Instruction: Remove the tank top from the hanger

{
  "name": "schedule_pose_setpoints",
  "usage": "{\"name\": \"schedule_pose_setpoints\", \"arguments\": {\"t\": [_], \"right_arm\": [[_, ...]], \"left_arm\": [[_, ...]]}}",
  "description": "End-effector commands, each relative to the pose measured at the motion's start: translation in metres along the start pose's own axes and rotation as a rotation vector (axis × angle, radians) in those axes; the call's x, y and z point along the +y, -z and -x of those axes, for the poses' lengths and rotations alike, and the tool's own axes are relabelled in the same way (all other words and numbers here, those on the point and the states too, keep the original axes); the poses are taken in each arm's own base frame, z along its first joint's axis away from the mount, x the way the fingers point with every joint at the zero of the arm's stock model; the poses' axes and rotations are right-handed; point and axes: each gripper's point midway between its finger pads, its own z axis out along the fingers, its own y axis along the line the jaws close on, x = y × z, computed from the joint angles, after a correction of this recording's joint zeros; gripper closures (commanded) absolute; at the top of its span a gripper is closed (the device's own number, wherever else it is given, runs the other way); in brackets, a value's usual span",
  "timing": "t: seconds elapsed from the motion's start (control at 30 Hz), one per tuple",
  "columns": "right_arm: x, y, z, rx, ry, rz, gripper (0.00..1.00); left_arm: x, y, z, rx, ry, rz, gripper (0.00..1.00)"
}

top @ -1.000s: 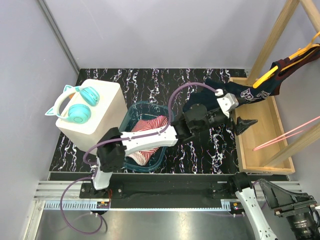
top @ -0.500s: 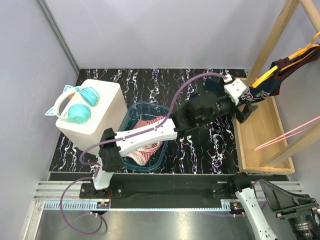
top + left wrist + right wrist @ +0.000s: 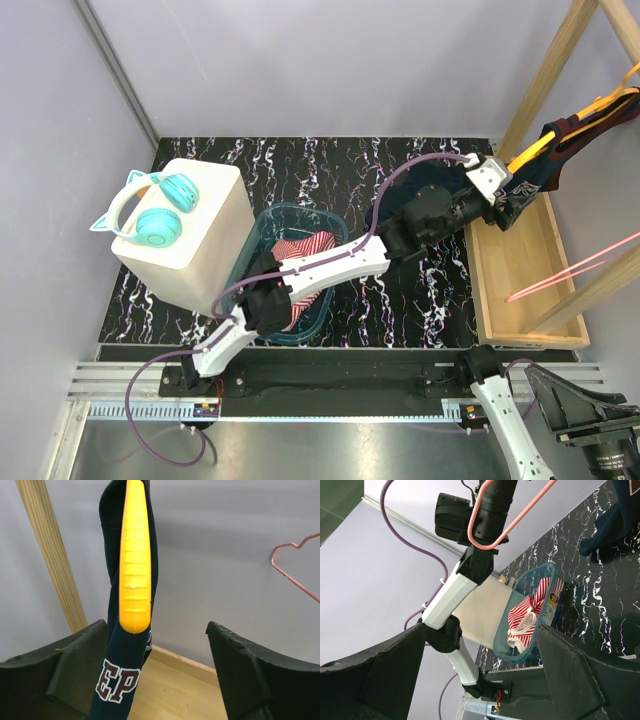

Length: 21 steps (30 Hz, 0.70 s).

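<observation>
A navy tank top [image 3: 548, 160] with maroon letters hangs on a yellow hanger [image 3: 527, 153] from the wooden rack at the right. My left gripper [image 3: 512, 198] has reached its lettered part and stands open. In the left wrist view the tank top [image 3: 117, 680] hangs between the jaws, close against the left finger [image 3: 75, 665], with the yellow hanger [image 3: 135, 570] tip above it. The right finger [image 3: 250, 670] stands well apart from the cloth. My right gripper [image 3: 485, 680] is open and holds nothing; it looks across the table from the near right.
A wooden tray [image 3: 520, 270] forms the rack's base, with a slanted post [image 3: 550, 70] behind. An empty pink hanger [image 3: 570, 270] juts out on the right. A teal basin [image 3: 262, 250] holds a red-striped garment [image 3: 300, 250]. Teal headphones [image 3: 155, 210] lie on a beige box [image 3: 200, 240].
My left arm has stretched further right and back, bringing its gripper from the tray's left edge up to the tank top's lettered part. Its jaws have narrowed slightly. The right arm has not moved.
</observation>
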Motion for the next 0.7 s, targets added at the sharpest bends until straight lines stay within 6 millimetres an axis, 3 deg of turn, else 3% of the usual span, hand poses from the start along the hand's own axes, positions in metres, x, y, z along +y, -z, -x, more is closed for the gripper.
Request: {"name": "schedule_pose_setpoints", "arguments": {"t": [0.0, 0.2, 0.37, 0.4, 0.5, 0.67], "right_arm": [[-0.026, -0.005, -0.017, 0.098, 0.004, -0.144, 0.01], [-0.026, -0.006, -0.018, 0.104, 0.001, -0.148, 0.01], [-0.026, -0.007, -0.018, 0.104, -0.001, -0.143, 0.01], [-0.026, -0.007, -0.018, 0.104, -0.001, -0.143, 0.01], [-0.024, -0.008, -0.017, 0.104, -0.004, -0.141, 0.01], [-0.022, -0.006, -0.016, 0.098, -0.010, -0.135, 0.01]], "left_arm": [[0.013, -0.008, 0.078, -0.277, 0.011, 0.055, 0.27], [0.014, -0.008, 0.096, -0.355, 0.007, 0.061, 0.24], [0.015, -0.007, 0.105, -0.379, 0.010, 0.067, 0.32], [0.015, -0.008, 0.104, -0.378, 0.017, 0.061, 0.43], [0.010, -0.013, 0.098, -0.364, 0.023, 0.038, 0.56], [0.013, -0.019, 0.076, -0.336, 0.011, 0.048, 0.55]]}}
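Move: The near end of the yellow hanger, with the dark tank top still on it, is just off my left fingertips: about 3 cm ahead, 3 cm right and 3 cm above. The tank top's middle hangs some 9 cm ahead, 16 cm right and 12 cm below that hand. The pink hanger's near end is around 18 cm back, 3 cm left and 3 cm up. From my right hand, the yellow end lies roughly 35 cm ahead, 6 cm right and 6 cm up. I raise my left hand about 7 cm, almost straight up past the yellow hanger's rounded end, tipping the fingers some 15 degrees further upward so they come level with the hanger's arm. On the way I narrow the fingers from wide open to about half, one on each side of the hanger, without clamping it yet. ##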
